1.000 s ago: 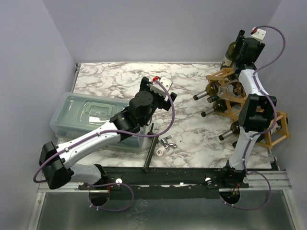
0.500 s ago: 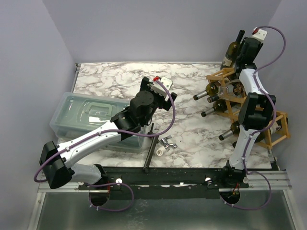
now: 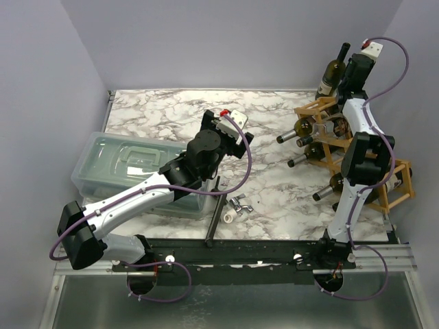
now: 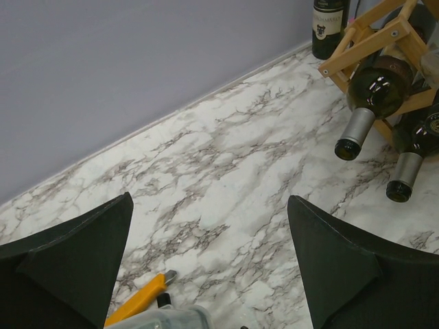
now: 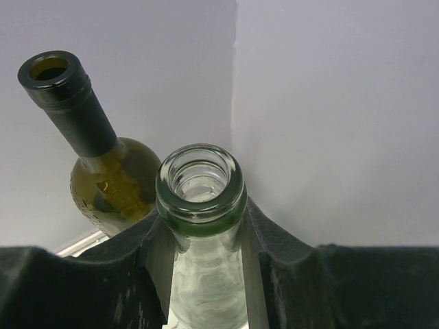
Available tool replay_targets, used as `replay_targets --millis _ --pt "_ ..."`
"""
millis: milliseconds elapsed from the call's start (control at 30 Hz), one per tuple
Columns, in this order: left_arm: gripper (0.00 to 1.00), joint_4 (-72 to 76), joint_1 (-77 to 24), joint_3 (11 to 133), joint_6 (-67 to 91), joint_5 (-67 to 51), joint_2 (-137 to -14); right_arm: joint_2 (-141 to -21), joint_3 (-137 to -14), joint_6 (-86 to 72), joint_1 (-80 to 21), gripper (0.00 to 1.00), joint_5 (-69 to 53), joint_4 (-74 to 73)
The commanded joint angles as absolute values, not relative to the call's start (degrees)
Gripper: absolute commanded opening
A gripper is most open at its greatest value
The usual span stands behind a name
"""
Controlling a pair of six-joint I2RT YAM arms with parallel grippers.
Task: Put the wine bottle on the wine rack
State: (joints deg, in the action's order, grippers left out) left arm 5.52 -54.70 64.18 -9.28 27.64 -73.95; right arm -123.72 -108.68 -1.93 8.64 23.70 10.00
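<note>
A clear glass wine bottle (image 5: 201,205) stands upright in the back right corner, seen from above its open mouth. My right gripper (image 5: 204,236) is shut on its neck just under the lip, with a finger pressed against each side. From above, the right gripper (image 3: 354,74) hides this bottle. The light wooden wine rack (image 3: 317,108) stands just in front, with several bottles lying in its cells (image 4: 374,92). My left gripper (image 4: 209,233) hovers open over the marble table, with nothing between its fingers.
A dark green bottle (image 5: 103,157) stands upright right beside the held one, next to the rack (image 4: 374,42). A clear lidded bin (image 3: 123,164) sits at the left. A yellow-handled tool (image 4: 137,301) lies by the bin, and small metal parts (image 3: 236,205) lie near the table's front.
The right wrist has shifted slightly to the right at the back corner, showing more of the dark green bottle. The left arm has not moved.
</note>
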Motion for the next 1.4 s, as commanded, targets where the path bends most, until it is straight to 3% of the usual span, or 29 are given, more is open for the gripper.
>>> replay_targets --millis 0,167,500,767,1100,1367 --pt "0.96 6.63 -54.33 63.90 -8.99 26.89 -74.51 -121.88 -108.64 -3.48 8.69 0.02 18.41 11.79" --pt "0.96 6.52 -54.32 63.98 -8.52 26.40 -74.79 -118.56 -106.79 -3.92 8.67 0.01 14.59 17.95" --pt "0.96 5.98 -54.18 64.31 -8.18 26.28 -74.79 -114.73 -108.74 -0.82 8.74 0.01 21.26 22.50" --pt "0.96 5.92 -54.14 64.34 -8.00 26.21 -74.72 -114.06 -116.87 -6.26 8.69 0.00 18.82 20.19" --pt "0.96 5.71 -54.14 64.51 -7.12 25.68 -73.48 -107.96 -118.54 -10.96 7.20 0.01 15.36 18.58" --pt "0.96 5.63 -54.21 64.47 -7.21 26.43 -72.96 -94.79 -106.10 -13.96 5.88 0.01 12.54 20.23"
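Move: The right hand already grips the clear wine bottle by its neck in the far right corner. The wine rack's middle lies about 25 cm back from that hand, some 2 cm left and 15 cm lower. The green bottle stands about 6 cm ahead and 6 cm left, and the dark bottle at the rack's left end lies 14 cm back and 19 cm left. From the left hand the rack is about 42 cm right and 5 cm ahead. Keeping its pinch on the clear bottle's neck, the right hand first eases about 1 cm left with a slight counter-clockwise turn, then raises the bottle faster and faster, some 19 cm in all. As it climbs it draws back and left, about 6 cm each way, and the fingers tip upward roughly 20 degrees. ##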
